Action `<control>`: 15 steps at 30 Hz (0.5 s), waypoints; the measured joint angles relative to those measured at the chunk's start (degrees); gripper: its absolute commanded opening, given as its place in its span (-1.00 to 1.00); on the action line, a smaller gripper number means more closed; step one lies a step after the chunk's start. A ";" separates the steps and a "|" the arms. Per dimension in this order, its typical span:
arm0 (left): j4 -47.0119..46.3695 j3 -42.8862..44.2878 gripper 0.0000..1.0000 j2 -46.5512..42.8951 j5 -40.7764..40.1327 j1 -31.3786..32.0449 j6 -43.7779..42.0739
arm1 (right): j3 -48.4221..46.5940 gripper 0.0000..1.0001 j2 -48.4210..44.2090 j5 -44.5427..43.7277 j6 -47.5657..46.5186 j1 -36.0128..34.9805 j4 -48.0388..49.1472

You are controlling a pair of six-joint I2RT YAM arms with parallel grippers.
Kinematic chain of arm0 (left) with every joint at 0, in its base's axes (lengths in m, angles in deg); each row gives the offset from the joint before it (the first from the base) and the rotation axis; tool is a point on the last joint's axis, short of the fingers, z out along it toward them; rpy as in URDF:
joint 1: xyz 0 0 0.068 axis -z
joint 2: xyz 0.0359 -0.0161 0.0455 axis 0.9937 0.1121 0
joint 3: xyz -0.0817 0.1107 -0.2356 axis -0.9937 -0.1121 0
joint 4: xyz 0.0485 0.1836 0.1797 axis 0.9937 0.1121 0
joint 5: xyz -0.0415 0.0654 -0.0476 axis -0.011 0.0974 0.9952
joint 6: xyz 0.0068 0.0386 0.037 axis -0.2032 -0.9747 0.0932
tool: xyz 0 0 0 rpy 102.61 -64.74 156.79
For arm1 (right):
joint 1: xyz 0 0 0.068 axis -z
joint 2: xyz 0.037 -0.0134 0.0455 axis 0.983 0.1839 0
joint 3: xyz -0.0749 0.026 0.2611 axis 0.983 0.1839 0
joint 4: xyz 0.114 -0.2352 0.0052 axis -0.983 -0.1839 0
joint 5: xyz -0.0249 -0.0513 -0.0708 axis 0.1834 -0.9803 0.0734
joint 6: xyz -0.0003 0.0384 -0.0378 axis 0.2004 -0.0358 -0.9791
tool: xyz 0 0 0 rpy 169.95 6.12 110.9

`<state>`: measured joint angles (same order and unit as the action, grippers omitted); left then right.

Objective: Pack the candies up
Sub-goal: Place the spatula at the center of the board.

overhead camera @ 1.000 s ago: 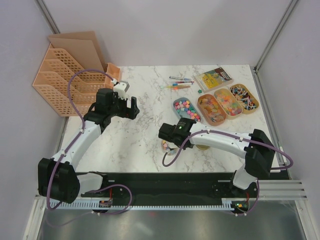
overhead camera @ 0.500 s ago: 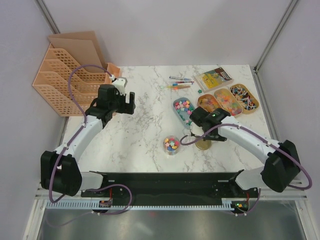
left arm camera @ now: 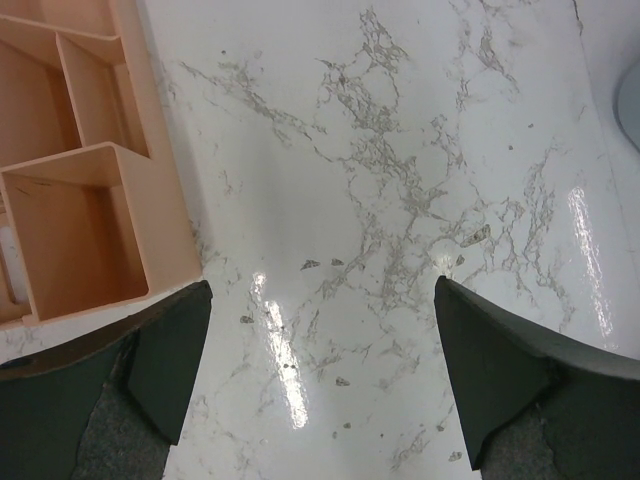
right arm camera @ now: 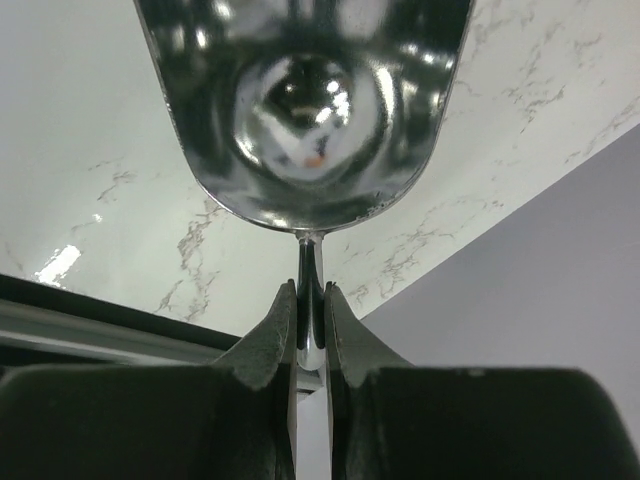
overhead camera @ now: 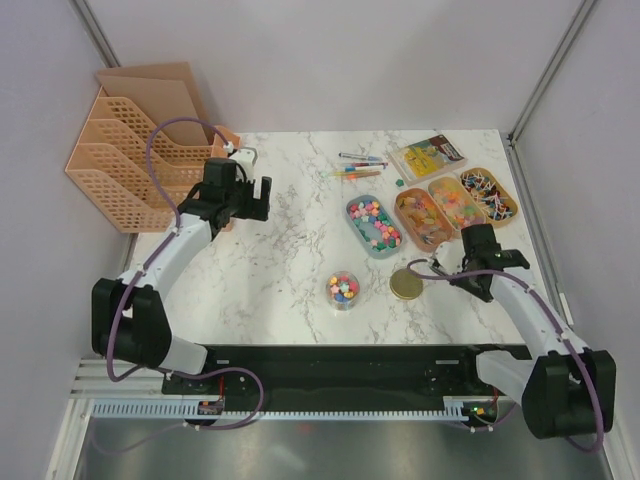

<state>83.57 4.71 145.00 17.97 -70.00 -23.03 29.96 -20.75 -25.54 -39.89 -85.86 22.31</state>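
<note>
The candies lie in a grey tray (overhead camera: 373, 222) and three orange trays (overhead camera: 456, 205) at the back right, and some fill a small clear jar (overhead camera: 343, 290) near the table's front. My right gripper (overhead camera: 464, 266) hovers in front of the orange trays, right of the jar. In the right wrist view it (right arm camera: 310, 290) is shut on the thin handle of a shiny metal scoop (right arm camera: 305, 100), whose bowl looks empty. My left gripper (overhead camera: 246, 192) is far left by the file rack, open (left arm camera: 322, 290) over bare marble.
A flat gold lid (overhead camera: 405, 285) lies just right of the jar. Coloured pens (overhead camera: 358, 166) and a yellow booklet (overhead camera: 428, 157) sit behind the trays. An orange file rack (overhead camera: 130, 165) stands at the back left, its corner (left arm camera: 90, 220) close to my left finger.
The right arm has swung with the scoop from the jar, past the grey tray, to the right side of the table. The left gripper has edged back toward the file rack.
</note>
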 measured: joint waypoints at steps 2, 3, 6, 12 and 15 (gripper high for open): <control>0.35 0.83 1.00 0.90 0.02 0.00 0.00 | -0.59 -1.00 2.40 1.29 1.14 3.69 1.25; 0.55 1.20 1.00 1.38 0.02 0.00 0.00 | -1.27 -1.00 4.04 1.92 2.21 5.88 1.25; 1.01 2.14 1.00 2.43 0.00 0.00 0.00 | -4.04 -1.00 8.90 3.65 5.70 11.47 1.70; 1.38 3.37 1.00 2.91 -0.44 0.00 0.00 | -7.21 -1.00 14.97 5.62 12.55 20.90 3.72; 1.40 3.41 1.00 2.91 -0.87 0.00 0.00 | -7.41 -1.00 17.62 5.81 15.37 23.67 3.82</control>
<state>84.97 8.12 147.91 17.09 -70.00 -23.03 22.55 -3.14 -19.73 -24.53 -62.19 26.13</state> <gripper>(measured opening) 0.995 0.152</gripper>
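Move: The right gripper already holds the spatula. The bare patch of board it is taken to lies about 6 cm to its right, level with it fore and aft and roughly 7 cm below. Past the gripper's other side, the gold lid sits some 16 cm left, level; the yellow-candy tray is 17 cm ahead and 5 cm left, the wrapped-candy tray 19 cm ahead and 2 cm right. From the left gripper the patch is around 53 cm right and 18 cm back. Swing the right gripper about 6 cm to the right, away from the gold lid, and let it sink some 3 cm towards the bare board in front of the trays. Turn the wrist roughly 35 degrees clockwise on the way, and keep the fingers shut on the spatula's handle. ##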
